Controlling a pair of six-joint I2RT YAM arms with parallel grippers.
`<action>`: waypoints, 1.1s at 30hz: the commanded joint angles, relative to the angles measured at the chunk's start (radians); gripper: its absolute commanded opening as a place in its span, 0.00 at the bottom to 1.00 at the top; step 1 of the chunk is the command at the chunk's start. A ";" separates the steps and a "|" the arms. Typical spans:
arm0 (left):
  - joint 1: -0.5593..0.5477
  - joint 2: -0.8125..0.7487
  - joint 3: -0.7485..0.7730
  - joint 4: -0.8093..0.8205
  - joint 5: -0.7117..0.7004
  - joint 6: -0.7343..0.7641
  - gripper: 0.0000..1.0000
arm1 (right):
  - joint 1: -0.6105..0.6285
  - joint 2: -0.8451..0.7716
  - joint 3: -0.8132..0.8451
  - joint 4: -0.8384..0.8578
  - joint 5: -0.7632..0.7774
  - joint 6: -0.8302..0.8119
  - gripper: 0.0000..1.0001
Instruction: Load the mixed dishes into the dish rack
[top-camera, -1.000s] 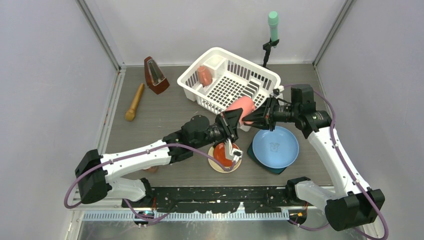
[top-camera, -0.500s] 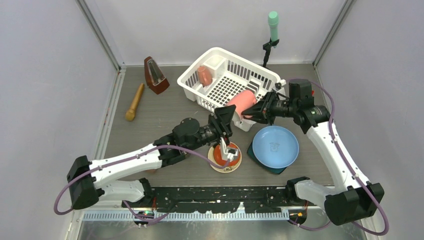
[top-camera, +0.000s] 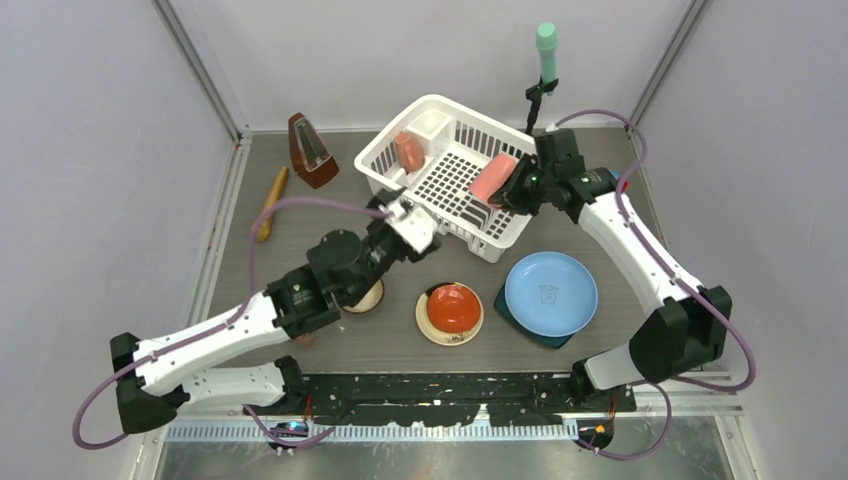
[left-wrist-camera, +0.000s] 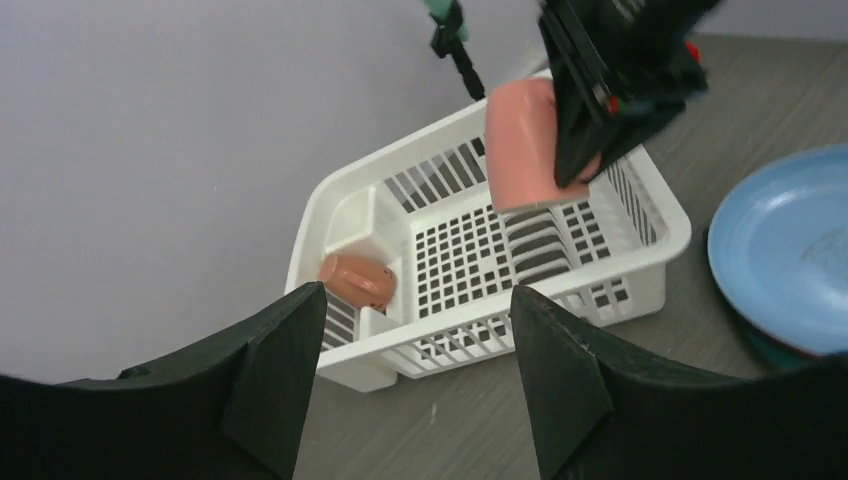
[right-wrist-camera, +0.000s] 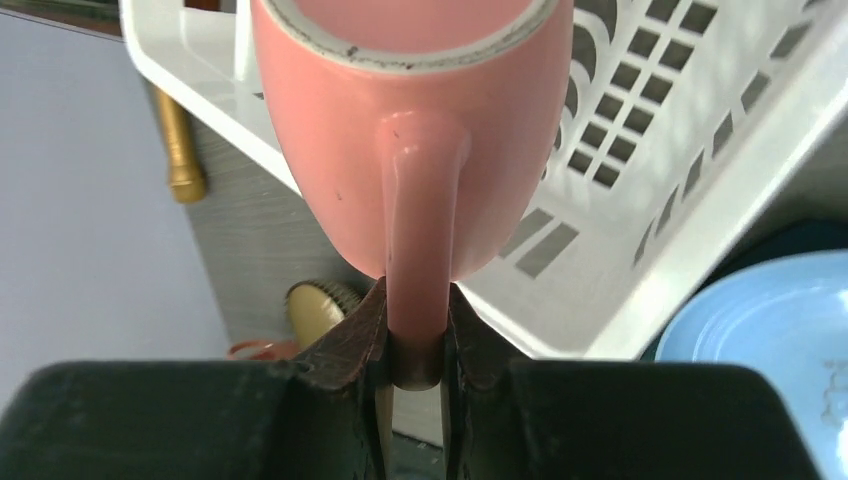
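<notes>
The white dish rack (top-camera: 440, 205) stands at the back centre. My right gripper (top-camera: 512, 186) is shut on the handle of a pink mug (top-camera: 491, 178) and holds it tilted over the rack's upright dividers; in the right wrist view the mug (right-wrist-camera: 410, 130) has its handle pinched between the pads. A second pink mug (top-camera: 407, 150) lies inside the rack by the cutlery cup. My left gripper (top-camera: 418, 232) is open and holds nothing, just outside the rack's near wall (left-wrist-camera: 640, 240). The red bowl (top-camera: 453, 305) sits on the cream saucer (top-camera: 428, 328). The light blue plate (top-camera: 550, 292) lies on the dark teal plate (top-camera: 518, 322).
The brown bowl (top-camera: 367, 298) sits partly under my left arm. A brown metronome (top-camera: 312, 150) and a wooden pestle (top-camera: 270, 203) lie at the back left. A green-topped stand (top-camera: 545, 48) rises behind the rack.
My left gripper has opened and swung back left, away from the pink mug, to the rack's near wall. The right arm has carried the mug down and back over the rack.
</notes>
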 joint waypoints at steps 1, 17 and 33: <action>0.064 0.100 0.283 -0.454 -0.230 -0.673 0.75 | 0.077 0.052 0.119 0.220 0.243 -0.133 0.00; 0.610 0.368 0.474 -0.805 0.420 -1.384 0.88 | 0.091 0.275 0.191 0.393 0.325 -0.429 0.00; 0.817 0.432 0.349 -0.663 0.809 -1.558 1.00 | 0.187 0.113 -0.080 0.394 0.253 -0.385 0.00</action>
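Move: The right hand holds the pink mug by its handle; the rack's middle lies about 13 cm ahead of this hand, 8 to its left and 16 below. The terracotta cup in the rack is some 20 ahead and 18 left; the blue plate is roughly 13 back, 13 right, and the red bowl 16 back, 8 left, both about 21 down. From the left hand the pink mug is about 14 ahead, 14 right and 14 below. Right keeps the mug, swings 11 cm forward, edges back while sinking over the rack; left opens, descending forward-left. ##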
